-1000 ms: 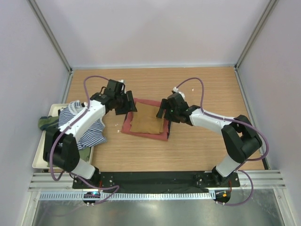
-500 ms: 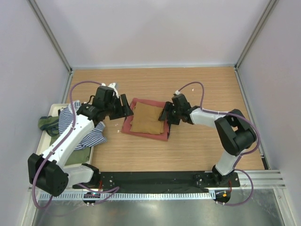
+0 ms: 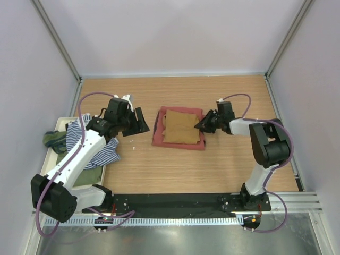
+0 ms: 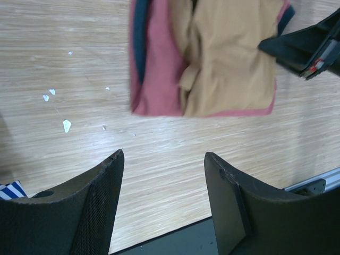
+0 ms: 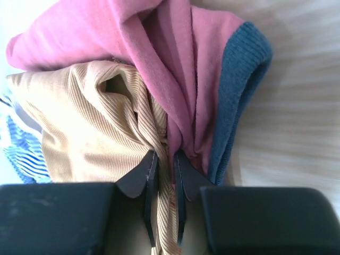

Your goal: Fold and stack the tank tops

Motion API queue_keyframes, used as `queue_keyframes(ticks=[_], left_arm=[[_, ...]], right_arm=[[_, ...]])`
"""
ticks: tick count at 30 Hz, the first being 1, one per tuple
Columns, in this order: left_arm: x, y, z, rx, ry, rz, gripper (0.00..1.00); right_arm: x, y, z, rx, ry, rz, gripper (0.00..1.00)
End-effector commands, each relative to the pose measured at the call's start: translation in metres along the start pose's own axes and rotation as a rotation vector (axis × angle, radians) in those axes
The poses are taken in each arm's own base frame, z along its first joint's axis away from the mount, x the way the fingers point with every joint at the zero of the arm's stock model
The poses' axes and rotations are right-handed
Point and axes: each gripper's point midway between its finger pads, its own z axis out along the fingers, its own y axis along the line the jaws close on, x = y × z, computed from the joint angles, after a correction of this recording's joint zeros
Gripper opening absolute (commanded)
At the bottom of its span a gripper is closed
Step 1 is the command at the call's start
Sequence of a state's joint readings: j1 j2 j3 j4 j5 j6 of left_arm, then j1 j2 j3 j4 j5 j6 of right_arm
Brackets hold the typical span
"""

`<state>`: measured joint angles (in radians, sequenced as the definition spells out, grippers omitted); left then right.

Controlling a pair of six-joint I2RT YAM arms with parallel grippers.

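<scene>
A folded tan-brown tank top (image 3: 180, 127) lies on a folded rust-red tank top (image 3: 159, 130) with navy trim, mid-table. My right gripper (image 3: 205, 126) is shut on the pile's right edge. In the right wrist view the jaws (image 5: 163, 156) pinch a tan fold (image 5: 79, 122), with red cloth (image 5: 159, 42) and navy trim (image 5: 241, 90) bunched beside it. My left gripper (image 3: 139, 122) hangs open and empty just left of the pile. The left wrist view shows its fingers (image 4: 163, 154) above bare wood, short of the red top (image 4: 154, 69) and the tan top (image 4: 228, 58).
A white tray (image 3: 45, 172) at the left edge holds a navy-white striped tank top (image 3: 103, 151) and an olive green one (image 3: 53, 139), with the left arm reaching over them. Small white specks (image 4: 66, 125) lie on the wood near the left gripper. Grey walls enclose the table.
The right gripper has shut on the pile's right edge and drawn it to the right. The left arm first drew back to the left and then stayed still, open.
</scene>
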<state>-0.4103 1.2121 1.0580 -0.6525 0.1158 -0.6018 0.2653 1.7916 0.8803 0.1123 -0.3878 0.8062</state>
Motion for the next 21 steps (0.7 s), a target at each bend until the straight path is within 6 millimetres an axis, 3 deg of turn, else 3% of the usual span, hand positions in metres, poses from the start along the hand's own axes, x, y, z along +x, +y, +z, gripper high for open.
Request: queue_keyframes(ticks=[1, 3, 4, 6, 7, 8, 10, 12, 13, 15, 16, 17, 20, 21], left_arm=[[-0.005, -0.005, -0.007, 0.017, -0.023, 0.011, 0.63], [-0.005, -0.005, -0.007, 0.018, -0.022, 0.01, 0.63], [-0.005, -0.005, -0.005, 0.02, -0.023, 0.01, 0.63], [-0.005, -0.008, -0.005, 0.034, -0.023, 0.002, 0.63], [-0.004, -0.008, -0.004, 0.04, -0.025, 0.0, 0.63], [-0.004, -0.009, -0.003, 0.045, -0.027, -0.006, 0.63], [-0.005, -0.01, -0.004, 0.053, -0.038, -0.015, 0.63], [-0.005, -0.011, -0.005, 0.059, -0.043, -0.016, 0.63], [-0.004, -0.011, -0.008, 0.061, -0.051, -0.015, 0.63], [-0.003, -0.01, -0.011, 0.064, -0.057, -0.014, 0.63], [0.0, -0.007, -0.01, 0.055, -0.058, -0.019, 0.63], [-0.001, -0.008, -0.014, 0.063, -0.068, -0.019, 0.63], [0.001, -0.006, -0.02, 0.063, -0.087, -0.032, 0.63], [-0.001, -0.005, -0.023, 0.059, -0.103, -0.036, 0.63]], right_arm=[[-0.059, -0.024, -0.039, 0.016, -0.13, 0.037, 0.06], [-0.085, -0.055, -0.063, 0.064, -0.194, 0.085, 0.06], [-0.104, -0.088, -0.089, 0.114, -0.252, 0.17, 0.06], [-0.116, -0.118, -0.114, 0.148, -0.312, 0.244, 0.1], [-0.122, -0.146, -0.139, 0.18, -0.381, 0.333, 0.34], [-0.121, -0.153, -0.148, 0.184, -0.41, 0.365, 0.53], [-0.116, -0.172, -0.165, 0.271, -0.481, 0.405, 0.75], [-0.124, -0.164, -0.195, 0.325, -0.585, 0.359, 0.81], [-0.126, -0.163, -0.219, 0.394, -0.661, 0.344, 0.89], [-0.134, -0.156, -0.249, 0.447, -0.757, 0.317, 0.92], [-0.128, -0.156, -0.258, 0.481, -0.764, 0.327, 0.96], [-0.133, -0.155, -0.289, 0.549, -0.883, 0.342, 0.96], [-0.131, -0.138, -0.32, 0.55, -0.98, 0.341, 0.96], [-0.132, -0.114, -0.327, 0.461, -1.006, 0.282, 0.96]])
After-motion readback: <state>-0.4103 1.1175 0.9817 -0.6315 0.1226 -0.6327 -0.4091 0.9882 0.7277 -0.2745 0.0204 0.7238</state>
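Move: The right hand is low over the table with its fingers shut on the right edge of the tank top stack; the stack's middle is about 8 cm to its left and 1 cm back. The clear patch it goes for lies some 21 cm right and 4 cm ahead; the right wall stands roughly 34 cm right and 4 cm ahead. From the left hand, that patch is about 44 cm right, 13 cm ahead and 16 cm down. With its grip kept on the stack's edge, the right hand sweeps fast to the right, about 28 cm low over the table, pulling the stack towards the clear patch while the wrist swings some 40 degrees clockwise; its fingers begin to open before the sweep is done. The fingers then spread wide and let go, and the hand rises about 12 cm, easing back and a little farther right as the wrist tilts the fingertips up and turns on clockwise. ##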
